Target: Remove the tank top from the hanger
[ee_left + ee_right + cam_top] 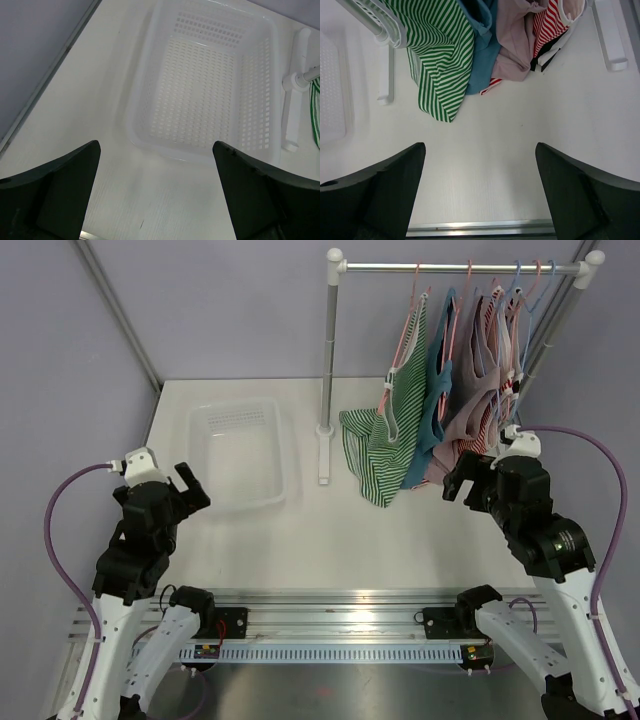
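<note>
Several tank tops hang on hangers from a rail at the back right. The nearest the pole is green-and-white striped, on a pink hanger; its hem reaches the table. Beside it hang a blue one, a mauve one and a red-striped one. The right wrist view shows the striped hem and the blue and mauve tops ahead. My right gripper is open and empty, just in front of the clothes. My left gripper is open and empty, near the basket's front.
A white perforated basket sits at the left middle; the left wrist view shows its front wall. The rack's pole stands on a white foot mid-table. A metal rail runs along the near edge.
</note>
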### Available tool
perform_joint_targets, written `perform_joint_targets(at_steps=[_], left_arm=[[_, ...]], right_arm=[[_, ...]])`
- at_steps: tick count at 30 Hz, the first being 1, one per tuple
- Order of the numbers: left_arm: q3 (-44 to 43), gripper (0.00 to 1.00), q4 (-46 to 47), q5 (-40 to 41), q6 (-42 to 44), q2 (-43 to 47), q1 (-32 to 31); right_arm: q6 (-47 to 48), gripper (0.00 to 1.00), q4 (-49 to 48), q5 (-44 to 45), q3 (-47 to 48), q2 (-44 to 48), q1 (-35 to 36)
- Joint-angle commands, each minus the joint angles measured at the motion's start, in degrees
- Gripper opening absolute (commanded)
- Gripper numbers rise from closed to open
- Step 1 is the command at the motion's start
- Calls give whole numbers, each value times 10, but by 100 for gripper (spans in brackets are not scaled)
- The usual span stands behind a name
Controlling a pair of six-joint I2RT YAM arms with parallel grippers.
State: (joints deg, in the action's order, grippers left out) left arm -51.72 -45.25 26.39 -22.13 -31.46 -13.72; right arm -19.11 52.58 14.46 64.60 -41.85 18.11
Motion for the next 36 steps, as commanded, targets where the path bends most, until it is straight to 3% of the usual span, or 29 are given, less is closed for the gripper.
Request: perform_joint_targets(at_steps=[1, 9, 16, 25, 36], left_arm=[[-2, 99, 37, -16, 2, 5, 2], [2, 99, 42, -34, 6, 7, 1], [4, 99, 46, -49, 10, 9, 1], [8, 99, 53, -69, 17, 12, 1], [10, 99, 56, -78, 19, 11, 1]], right_arm=[[-5, 100, -17, 20, 11, -7, 3], [-28, 99, -92, -119, 37, -27, 3], [-41, 98, -124, -219, 170, -121, 3], [-31, 80, -96, -192, 397, -306, 4], [10, 72, 7, -83, 689, -555, 9]])
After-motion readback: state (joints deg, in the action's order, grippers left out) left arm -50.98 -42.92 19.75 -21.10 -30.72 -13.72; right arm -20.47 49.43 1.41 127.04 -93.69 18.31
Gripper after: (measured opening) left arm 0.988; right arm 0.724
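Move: Ahead of the right hand, the green striped tank top hangs with its middle roughly 28 cm farther out, 12 cm to the left and near the hand's height; the middle of its pink hanger is about 32 cm ahead, 12 cm left and 14 cm above the hand. The blue tank top hangs some 30 cm ahead and 4 cm left, the mauve one as far out but 6 cm right. From the left hand, the striped top lies about 29 cm ahead and 48 cm right. Swinging first left and up, then driving forward as the rise levels off, the right hand reaches the near shoulder of the striped tank top on its hanger: about 19 cm forward, 17 up and 11 left. Its fingertips tilt up and turn counter-clockwise, each 10 degrees or so, while the fingers close by about a quarter, still apart. The left hand drifts 2 cm right, fingers wide open. ##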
